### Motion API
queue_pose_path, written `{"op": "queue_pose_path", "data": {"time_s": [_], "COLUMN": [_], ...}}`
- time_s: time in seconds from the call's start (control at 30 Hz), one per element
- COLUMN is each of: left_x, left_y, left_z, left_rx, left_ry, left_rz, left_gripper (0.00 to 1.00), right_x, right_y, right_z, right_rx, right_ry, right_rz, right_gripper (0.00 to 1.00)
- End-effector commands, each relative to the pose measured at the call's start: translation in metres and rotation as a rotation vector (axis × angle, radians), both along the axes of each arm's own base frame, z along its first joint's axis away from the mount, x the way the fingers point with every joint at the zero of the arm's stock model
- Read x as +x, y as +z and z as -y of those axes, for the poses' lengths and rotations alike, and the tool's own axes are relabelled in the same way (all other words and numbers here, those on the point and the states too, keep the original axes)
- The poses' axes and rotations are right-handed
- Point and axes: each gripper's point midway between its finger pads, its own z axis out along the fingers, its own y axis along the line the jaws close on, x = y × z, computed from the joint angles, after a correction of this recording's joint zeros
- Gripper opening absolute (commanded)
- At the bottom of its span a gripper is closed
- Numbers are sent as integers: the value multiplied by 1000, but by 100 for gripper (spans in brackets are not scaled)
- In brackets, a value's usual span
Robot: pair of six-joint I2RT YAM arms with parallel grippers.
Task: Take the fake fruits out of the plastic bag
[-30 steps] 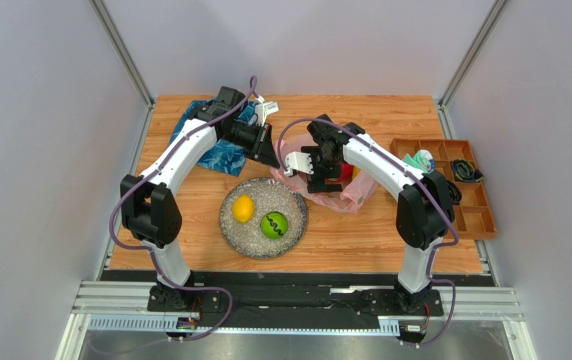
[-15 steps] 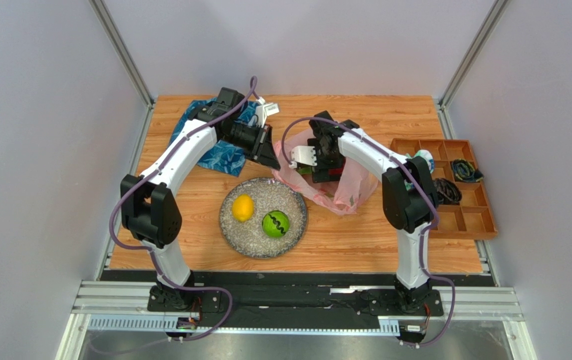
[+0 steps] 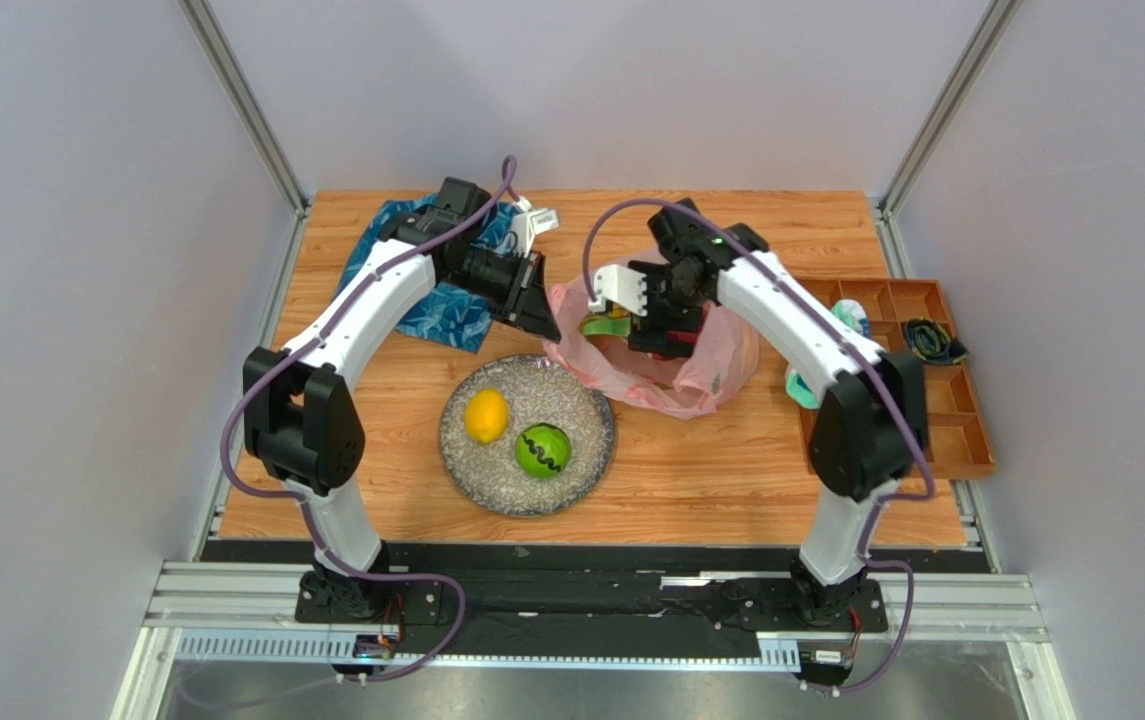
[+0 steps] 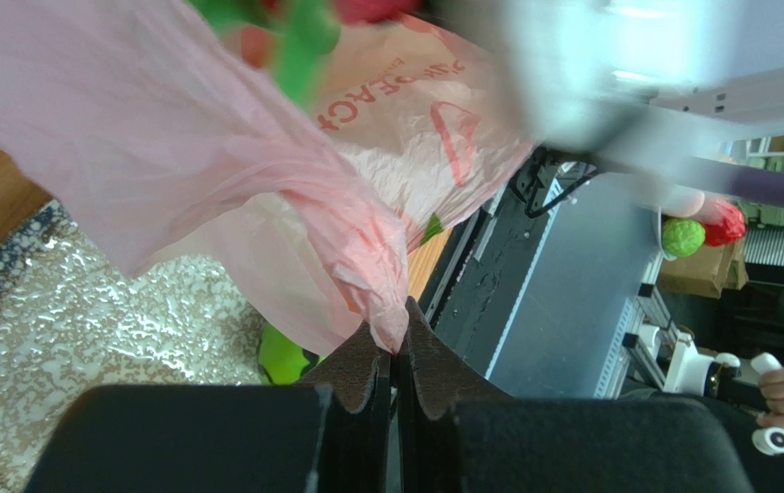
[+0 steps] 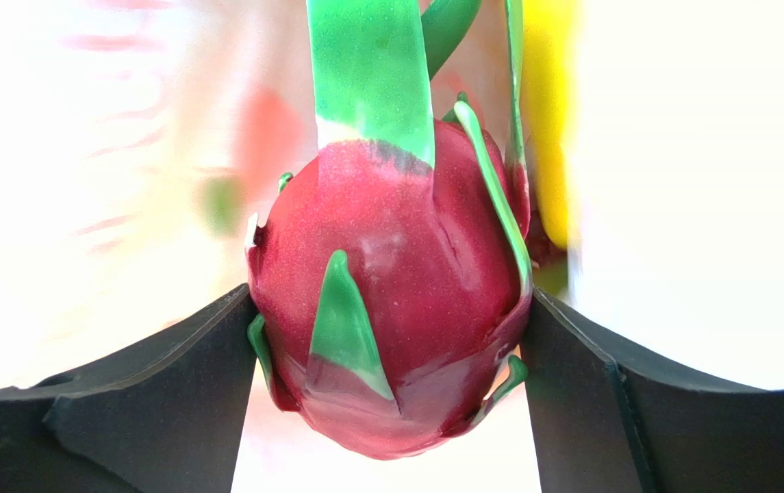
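Observation:
The pink plastic bag (image 3: 691, 372) lies behind the speckled plate (image 3: 503, 483), its near-left edge lifted. My left gripper (image 3: 547, 317) is shut on that bunched edge (image 4: 380, 298) and holds the bag (image 4: 159, 134) up. My right gripper (image 3: 644, 320) reaches into the bag's mouth. In the right wrist view its two fingers press both sides of a red dragon fruit (image 5: 396, 298) with green scales; the right gripper (image 5: 388, 304) is shut on it. A yellow fruit (image 5: 550, 123) shows behind. A lemon (image 3: 487, 416) and a green melon (image 3: 544, 450) rest on the plate.
A blue leaf-patterned cloth (image 3: 436, 308) lies at the back left under the left arm. A wooden compartment tray (image 3: 969, 438) stands at the right edge, with a teal-and-white bundle (image 3: 846, 318) and black cable in it. A teal item (image 3: 799, 393) lies beside the right arm.
My right gripper has risen slightly at the bag's mouth, and its jaws have narrowed onto the dragon fruit. The left gripper keeps its hold; the melon has turned slightly.

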Motion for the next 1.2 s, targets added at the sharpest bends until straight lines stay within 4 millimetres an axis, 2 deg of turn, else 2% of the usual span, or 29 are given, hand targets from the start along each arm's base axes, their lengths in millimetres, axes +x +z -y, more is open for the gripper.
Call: {"op": "queue_pose_path", "data": {"time_s": [0.0,0.1,0.17,0.27,0.3,0.33,0.37,0.4,0.43,0.5,0.53,0.6,0.63,0.77,0.83,1.07,1.13,1.17], "left_x": [22,32,38,56,61,65,70,75,78,84,85,85,84,68,63,54,53,51], "left_y": [17,17,14,17,16,15,9,14,15,19,22,29,30,36,35,34,35,37], "left_z": [9,13,16,23,24,25,27,29,30,31,32,28,27,20,19,15,14,13], "left_rx": [-37,-37,-40,-48,-45,-42,-36,-43,-46,-49,-49,-39,-35,-41,-42,-42,-39,-38], "left_ry": [-2,15,26,42,47,52,60,65,67,73,73,78,79,69,66,59,59,59], "left_rz": [80,68,57,77,76,75,55,71,75,94,105,145,152,152,140,126,137,140], "left_gripper": [7,7,7,7,7,7,7,7,7,7,7,7,7,8,8,8,8,8], "right_x": [-84,-120,-138,-157,-160,-164,-161,-161,-167,-167,-161,-149,-135,-104,-95,-66,-55,-51], "right_y": [112,130,138,125,108,101,99,85,81,76,71,65,60,50,47,11,-2,-7], "right_z": [-23,-26,-40,-65,-72,-83,-95,-104,-115,-133,-148,-156,-167,-180,-183,-194,-198,-199], "right_rx": [313,355,390,409,392,393,419,402,400,416,425,417,423,400,382,312,279,268], "right_ry": [83,143,179,219,220,237,227,229,251,246,240,181,156,92,83,32,2,-13], "right_rz": [-16,26,30,-30,-67,-80,-78,-106,-116,-127,-118,-107,-84,-18,3,28,41,41], "right_gripper": [57,60,61,61,61,61,61,61,61,60,60,59,59,59,59,59,61,66]}}
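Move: Held in the right fingers just above the open bag is the dragon fruit. The plate's middle lies about 22 cm to the left, 14 cm back and 11 cm below. On it, from the same hand, the green striped fruit is some 20 cm left and 16 cm back, the lemon about 28 cm left and 11 cm back. The left hand pinches the bag's rim, with the plate's middle roughly 7 cm back, 4 cm left and 20 cm below it. Lifting the dragon fruit clear of the bag, the right hand rises about 15 cm while swinging back and left, then sinks over the plate and works left and forward again, ending near its far right part with the grip unchanged. The left hand keeps its pinch on the rim and draws it some 8 cm forward, then eases back a little. ##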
